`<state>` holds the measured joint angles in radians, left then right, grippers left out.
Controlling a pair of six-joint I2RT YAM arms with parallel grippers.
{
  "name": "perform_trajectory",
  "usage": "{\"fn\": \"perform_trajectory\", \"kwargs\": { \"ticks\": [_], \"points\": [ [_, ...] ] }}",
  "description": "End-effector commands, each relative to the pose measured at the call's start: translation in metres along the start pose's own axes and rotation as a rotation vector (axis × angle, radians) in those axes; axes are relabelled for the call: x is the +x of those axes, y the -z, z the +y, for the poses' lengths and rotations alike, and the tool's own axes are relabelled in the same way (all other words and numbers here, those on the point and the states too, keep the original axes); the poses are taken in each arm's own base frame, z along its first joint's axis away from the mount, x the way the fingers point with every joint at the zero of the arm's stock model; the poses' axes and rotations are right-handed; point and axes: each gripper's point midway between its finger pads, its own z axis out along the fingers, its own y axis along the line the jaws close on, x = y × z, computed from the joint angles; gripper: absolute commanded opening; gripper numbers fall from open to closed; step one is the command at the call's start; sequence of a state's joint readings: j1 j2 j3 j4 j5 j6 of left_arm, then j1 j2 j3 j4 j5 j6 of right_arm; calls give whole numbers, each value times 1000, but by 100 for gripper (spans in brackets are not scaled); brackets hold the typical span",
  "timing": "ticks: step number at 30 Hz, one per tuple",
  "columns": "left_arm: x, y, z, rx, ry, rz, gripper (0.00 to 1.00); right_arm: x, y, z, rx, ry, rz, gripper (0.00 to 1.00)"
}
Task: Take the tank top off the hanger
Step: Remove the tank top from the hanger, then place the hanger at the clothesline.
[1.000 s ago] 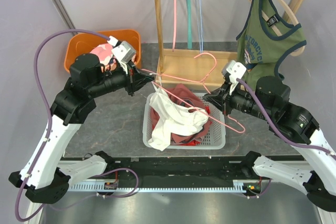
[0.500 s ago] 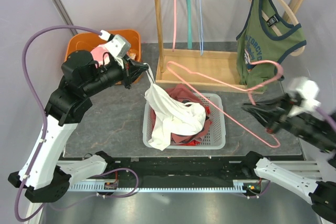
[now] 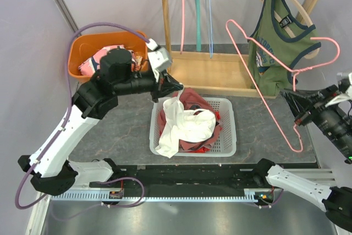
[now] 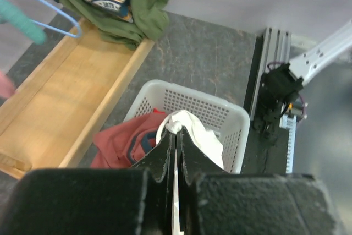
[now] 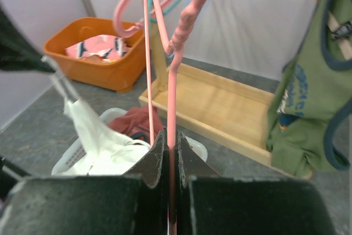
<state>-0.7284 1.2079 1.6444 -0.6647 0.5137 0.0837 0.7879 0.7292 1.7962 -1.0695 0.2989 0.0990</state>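
Observation:
The white tank top (image 3: 184,127) hangs by one pinched corner from my left gripper (image 3: 179,88), which is shut on it above the white basket (image 3: 231,149). Most of the cloth lies heaped in the basket on red clothing. In the left wrist view the white tank top (image 4: 201,131) bunches at the gripper (image 4: 176,131). The pink wire hanger (image 3: 297,146) is bare and lifted at the right, apart from the top. My right gripper (image 3: 290,98) is shut on it. The right wrist view shows the hanger (image 5: 174,75) clamped between that gripper (image 5: 172,136).
A wooden clothes rack (image 3: 209,72) stands behind the basket with pink, teal and blue hangers on its rail. A green tank top (image 3: 280,31) hangs on a wooden hanger at the right. An orange bin (image 3: 82,45) with pink clothing sits at the back left.
The right gripper swung the pink hanger up and to the right, and the white tank top came off it. The left gripper moved right over the basket, still holding the top.

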Motion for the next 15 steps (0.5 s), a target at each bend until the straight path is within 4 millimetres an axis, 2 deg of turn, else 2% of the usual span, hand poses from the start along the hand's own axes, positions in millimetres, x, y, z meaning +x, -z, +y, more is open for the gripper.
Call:
{"fn": "perform_trajectory", "kwargs": {
  "ticks": [1,3,4,5,7,11,13,14,15],
  "points": [
    [84,-17,7,-52,-120,245,2,-12,-13,-28,208,-51,-2,0],
    [120,-22,7,-38,-114,339,2,-11,-23,-29,242,-50,17,0],
    [147,-22,6,-27,-96,408,2,-13,-24,-30,251,-52,14,0],
    [158,-23,7,-24,-94,435,2,-11,-33,-29,259,-42,32,0],
    [179,-24,7,-12,-99,467,9,-11,-39,-30,277,-34,41,0],
    [199,-27,6,-2,-89,497,21,-14,-58,-28,309,-17,63,0],
    [213,-27,8,-6,-84,532,35,-17,-62,-30,330,-12,64,0],
    [217,-29,10,-8,-88,539,39,-14,-70,-28,333,-4,80,0],
    [222,-29,10,-8,-90,551,51,-13,-74,-26,333,-6,88,0]
  ]
}}
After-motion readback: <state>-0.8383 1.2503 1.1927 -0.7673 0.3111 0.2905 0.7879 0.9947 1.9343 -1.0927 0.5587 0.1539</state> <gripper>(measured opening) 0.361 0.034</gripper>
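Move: The left hand still pinches the white tank top's strap; the basket's middle lies about 30 cm below, 7 cm to its right and 3 cm ahead, with the dark-red tank top 5 cm ahead, 8 cm right. From the right hand, holding the freed pink hanger, the rack rail's middle is roughly 35 cm ahead, 14 left and 15 above; the green tank top hangs some 33 cm straight ahead, centred 10 below. Keeping the white tank top's strap in its fingers, the left hand drops about 22 cm towards the basket, tips its fingers some 30 degrees further down and begins to open them near the bottom. Meanwhile the right hand keeps its grip on the pink hanger and carries it about 7 cm forward, level, towards the rack, turning roughly 15 degrees clockwise. ##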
